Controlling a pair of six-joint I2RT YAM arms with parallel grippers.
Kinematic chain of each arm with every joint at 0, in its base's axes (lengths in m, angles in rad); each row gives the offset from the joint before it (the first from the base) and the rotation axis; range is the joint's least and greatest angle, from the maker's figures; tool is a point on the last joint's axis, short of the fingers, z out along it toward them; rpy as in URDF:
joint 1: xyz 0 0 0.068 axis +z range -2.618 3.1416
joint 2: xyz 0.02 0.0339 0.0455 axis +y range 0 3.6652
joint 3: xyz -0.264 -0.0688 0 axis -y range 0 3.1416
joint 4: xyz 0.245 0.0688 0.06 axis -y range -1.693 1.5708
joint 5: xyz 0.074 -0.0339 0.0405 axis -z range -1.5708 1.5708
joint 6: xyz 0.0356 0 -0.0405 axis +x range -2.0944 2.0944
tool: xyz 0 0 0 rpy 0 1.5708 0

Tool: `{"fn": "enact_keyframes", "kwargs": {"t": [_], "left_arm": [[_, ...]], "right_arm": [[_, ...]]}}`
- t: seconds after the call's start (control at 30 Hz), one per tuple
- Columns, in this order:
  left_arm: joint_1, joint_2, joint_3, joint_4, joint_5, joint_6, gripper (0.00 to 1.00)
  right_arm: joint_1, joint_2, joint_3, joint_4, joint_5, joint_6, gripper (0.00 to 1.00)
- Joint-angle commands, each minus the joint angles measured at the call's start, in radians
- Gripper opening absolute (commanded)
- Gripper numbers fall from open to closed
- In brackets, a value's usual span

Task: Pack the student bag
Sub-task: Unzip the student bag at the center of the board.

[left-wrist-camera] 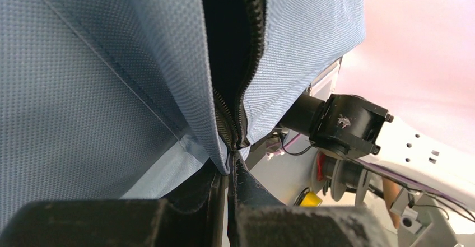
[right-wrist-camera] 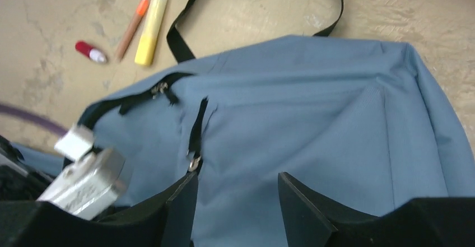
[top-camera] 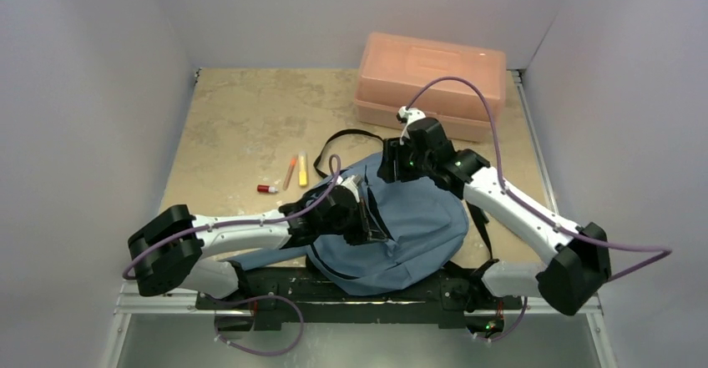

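The blue-grey student bag (top-camera: pixel 413 226) lies flat near the arm bases, its front pocket zipper partly open. My left gripper (top-camera: pixel 361 211) is over the bag's left part. In the left wrist view it (left-wrist-camera: pixel 231 205) is shut on the dark fabric edge at the end of the zipper (left-wrist-camera: pixel 242 112), lifting it. My right gripper (top-camera: pixel 399 163) hovers over the bag's far edge. In the right wrist view it (right-wrist-camera: pixel 238 194) is open and empty above the bag (right-wrist-camera: pixel 313 124), one fingertip beside a zipper pull (right-wrist-camera: pixel 194 163).
A rigid salmon-pink box (top-camera: pixel 430 80) stands at the back right. A yellow highlighter (top-camera: pixel 302 169), an orange pencil (top-camera: pixel 290 172) and a small red-capped item (top-camera: pixel 267 189) lie left of the bag. A black strap loop (top-camera: pixel 338 141) lies beyond the bag. Walls enclose three sides.
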Motion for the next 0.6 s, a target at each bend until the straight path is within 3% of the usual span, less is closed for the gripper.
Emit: {"fn": "enact_keyframes", "kwargs": {"t": [0.0,0.2,0.37,0.57], "left_arm": [[0.011,-0.050,0.053,-0.014,0.037,0.092,0.00],[0.068,-0.052,-0.026,0.067,0.088,0.037,0.00],[0.085,-0.009,-0.107,0.207,0.127,-0.055,0.00],[0.091,0.029,-0.112,0.261,0.147,-0.078,0.00]], "right_arm": [[0.082,-0.062,-0.010,-0.240,0.166,-0.070,0.58],[0.249,-0.041,0.002,-0.300,0.239,-0.012,0.58],[0.299,-0.003,-0.002,-0.269,0.270,0.016,0.59],[0.390,0.014,0.043,-0.269,0.326,0.052,0.63]]}}
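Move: The open stretch of the student bag's zip lies about 9 cm back from the right hand, 1 cm to its left and some 8 cm below. The zip slider, already free, is roughly 4 cm back, 3 cm left and 7 cm below; the black strap loop lies 5 cm ahead, 8 cm left and 14 cm down. From the left hand, which already pinches the cloth at the zip's near end, that open stretch is about 7 cm ahead and 2 cm left, about level. The empty right hand comes back about 9 cm from beyond the slider, along the zip towards the left gripper, first level and then sinking some 4 cm, with its left side rolling down about 20 degrees and its fingers staying wide open until they hover close over the zip's open stretch beside the left fingertips. The left hand keeps its shut pinch on the cloth at the zip's near end, only rising a little, easing about 1 cm forward and left, and settling again to hold the bag there. ##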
